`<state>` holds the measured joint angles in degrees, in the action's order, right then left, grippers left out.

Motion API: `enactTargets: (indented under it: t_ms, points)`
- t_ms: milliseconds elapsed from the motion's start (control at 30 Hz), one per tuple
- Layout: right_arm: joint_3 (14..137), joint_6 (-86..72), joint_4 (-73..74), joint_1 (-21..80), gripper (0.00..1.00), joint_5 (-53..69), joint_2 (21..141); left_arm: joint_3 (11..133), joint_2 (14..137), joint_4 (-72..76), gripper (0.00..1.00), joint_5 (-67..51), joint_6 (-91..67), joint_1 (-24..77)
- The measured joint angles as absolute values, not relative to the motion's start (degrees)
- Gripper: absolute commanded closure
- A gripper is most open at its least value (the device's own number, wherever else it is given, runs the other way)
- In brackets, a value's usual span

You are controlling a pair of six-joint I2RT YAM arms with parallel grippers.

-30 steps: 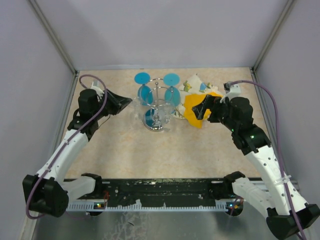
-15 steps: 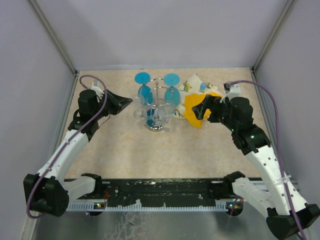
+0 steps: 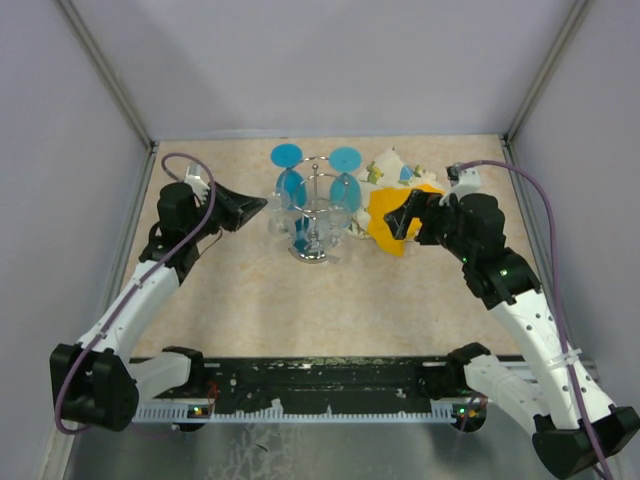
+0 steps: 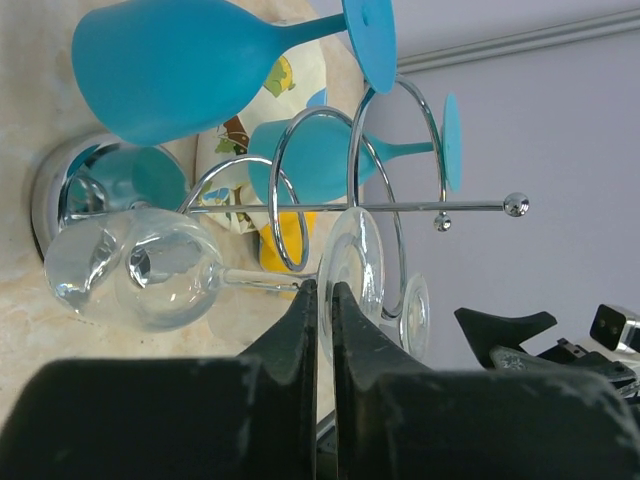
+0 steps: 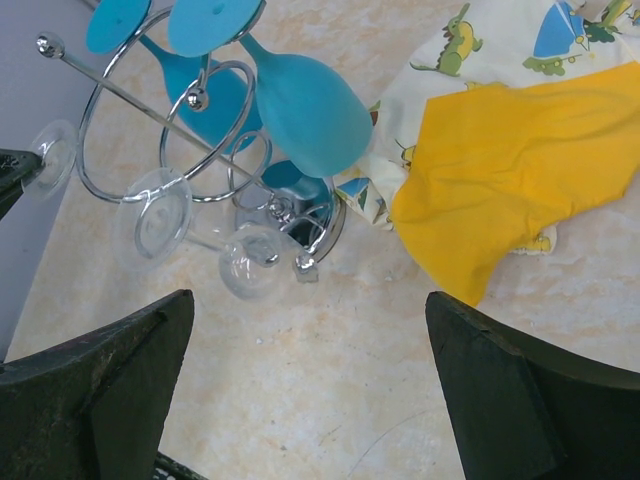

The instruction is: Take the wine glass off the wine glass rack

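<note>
The wine glass rack (image 3: 317, 222) is a chrome wire stand at the table's middle, and its looped arms (image 4: 385, 180) carry glasses hanging upside down. Two blue glasses (image 4: 190, 65) hang on the far side, and clear ones hang nearer. My left gripper (image 4: 324, 290) is shut on the rim of the foot (image 4: 352, 258) of a clear wine glass (image 4: 150, 268), still hooked in a loop. That same foot (image 5: 52, 150) shows beside the left fingertip in the right wrist view. To the right of the rack, my right gripper (image 5: 310, 385) hovers open and empty above bare table.
A yellow cloth (image 5: 510, 170) lies over a dinosaur-print cloth (image 5: 480, 45) right of the rack's round base (image 5: 325, 225). A second clear glass (image 5: 250, 262) hangs low beside the base. Grey walls enclose the table on three sides.
My left gripper's jaws have narrowed onto the clear glass's foot. The blue reflection at the rack's base has shrunk. The right arm has not moved.
</note>
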<state>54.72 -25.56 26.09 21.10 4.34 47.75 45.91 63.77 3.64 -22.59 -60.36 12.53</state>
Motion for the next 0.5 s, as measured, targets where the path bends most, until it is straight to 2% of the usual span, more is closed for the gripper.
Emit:
enactTargets:
  t_ms: [200,233,333,400,500]
  points:
    - [54.6,-25.5,26.1,21.1,0.01,4.1,47.7,45.4,64.0,4.7,1.0,-23.2,-61.3,12.5]
    - [54.3,-25.5,25.9,21.1,0.01,4.1,47.7,45.3,63.9,4.9,0.97,-23.2,-61.4,12.5]
    - [53.7,-25.5,26.0,21.1,0.01,4.1,47.8,45.1,63.6,4.8,0.84,-23.1,-61.5,12.5]
    - [53.6,-25.5,26.1,21.1,0.01,4.1,47.9,45.1,63.5,4.6,0.7,-23.1,-61.4,12.5]
    - [53.6,-25.5,26.0,21.1,0.01,4.1,48.0,45.3,63.1,4.0,0.61,-23.0,-60.8,12.5]
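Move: Right at the left hand's fingertips is the rim of the clear wine glass's foot; the glass hangs bowl-down, its middle about 3 cm right, 1 cm ahead and 9 cm below. The rack's post stands roughly 10 cm right and 2 cm ahead. A blue glass hangs some 9 cm ahead and 5 cm right, another clear glass about 13 cm right and 1 cm back. From the right hand, the aimed-at glass is about 24 cm left, 3 cm ahead and 11 cm lower. Holding almost still at the rack's left side, the left hand first keeps its nearly shut fingers on the rim of the clear glass's foot, then parts them to about a third of their full opening and lets go of the rim. The wrist barely turns and the hand eases back less than half a centimetre, fingertips staying either side of the foot. ##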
